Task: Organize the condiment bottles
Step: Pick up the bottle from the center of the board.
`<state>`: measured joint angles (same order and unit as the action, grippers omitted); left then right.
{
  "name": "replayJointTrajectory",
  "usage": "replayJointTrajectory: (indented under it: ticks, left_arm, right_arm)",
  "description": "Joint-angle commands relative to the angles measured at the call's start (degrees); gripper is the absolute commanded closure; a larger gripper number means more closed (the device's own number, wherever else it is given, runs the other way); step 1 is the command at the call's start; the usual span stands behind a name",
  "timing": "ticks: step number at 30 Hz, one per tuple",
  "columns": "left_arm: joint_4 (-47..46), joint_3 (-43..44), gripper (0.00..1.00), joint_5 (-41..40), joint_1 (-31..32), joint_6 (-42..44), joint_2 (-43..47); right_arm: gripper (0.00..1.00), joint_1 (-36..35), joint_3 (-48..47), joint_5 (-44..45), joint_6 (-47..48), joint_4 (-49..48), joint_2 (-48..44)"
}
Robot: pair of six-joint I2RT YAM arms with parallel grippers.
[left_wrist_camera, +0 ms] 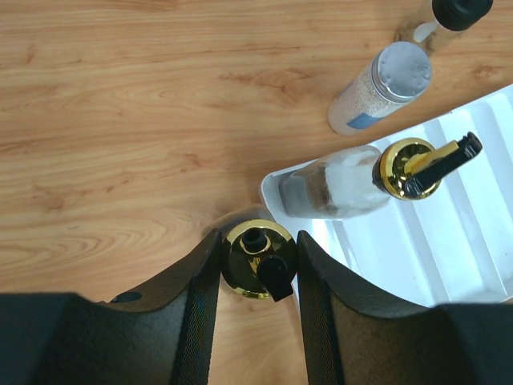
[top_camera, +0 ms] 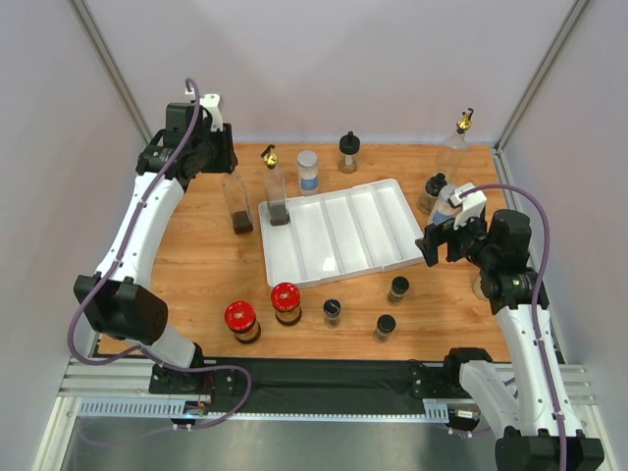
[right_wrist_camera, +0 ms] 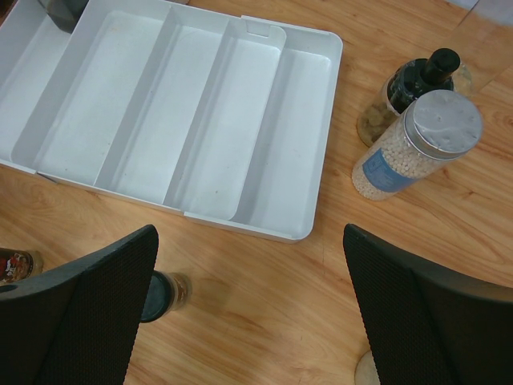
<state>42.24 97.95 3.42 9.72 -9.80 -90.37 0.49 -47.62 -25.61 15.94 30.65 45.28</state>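
My left gripper (top_camera: 230, 169) is shut on the gold-spouted top of a tall clear bottle (left_wrist_camera: 258, 261) that is held up in the air just left of the white tray (top_camera: 345, 234). A second gold-spouted bottle (top_camera: 276, 192) stands upright in the tray's leftmost compartment. My right gripper (top_camera: 433, 245) hangs open over bare wood off the tray's right end, holding nothing. A silver-lidded jar of white beads (right_wrist_camera: 417, 144) and a dark black-capped bottle (right_wrist_camera: 413, 88) stand just beyond it. Two red-lidded jars (top_camera: 240, 319) and three small black-capped jars (top_camera: 333, 311) stand in front of the tray.
Behind the tray stand another silver-lidded jar (top_camera: 308, 170) and a black-capped bottle (top_camera: 348, 152). A third gold-spouted bottle (top_camera: 457, 142) is at the back right corner. The tray's other compartments (right_wrist_camera: 200, 120) hold nothing. Walls close in the back and both sides.
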Motion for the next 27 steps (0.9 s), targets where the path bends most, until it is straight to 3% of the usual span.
replayJointTrajectory:
  ticks: [1,16,27]
  left_arm:
    - [-3.7,-0.8,1.00,0.5,-0.1,0.7,5.1]
    - [-2.6,-8.6,1.00,5.6,0.0,-0.3,12.3]
    - [-0.3,-8.2,1.00,7.5,0.0,-0.7,15.0]
  right_arm:
    - [0.00,-0.2,0.2,-0.1,0.5,-1.0,-0.9]
    - [0.00,-0.2,0.3,0.1,0.5,-1.1,-0.6]
    - [0.00,-0.2,0.3,0.1,0.5,-1.0,-0.5]
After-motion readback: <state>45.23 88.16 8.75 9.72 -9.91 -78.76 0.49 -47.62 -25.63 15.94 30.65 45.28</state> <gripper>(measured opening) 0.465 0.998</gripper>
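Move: The left hand already holds the gold-capped bottle by its neck, left of the tray. The free front part of the tray's leftmost slot lies about 6 cm back, 8 cm right and some 25 cm below it. The bottle standing in that slot is roughly 5 cm ahead and 8 cm right, the white-lidded jar 12 cm ahead and 14 cm right, the nearer red-lidded jar 20 cm back and 9 cm right. From the right hand, that free spot is about 6 cm ahead, 28 cm left. Still pinching the gold-capped bottle by its neck, the left hand draws it roughly 6 cm back towards the robot, alongside the tray's left edge and closer to the empty front end of the leftmost slot. Its height dips by a centimetre and comes back; the wrist turns only some 5 degrees, mostly clockwise, with the grip unchanged. ##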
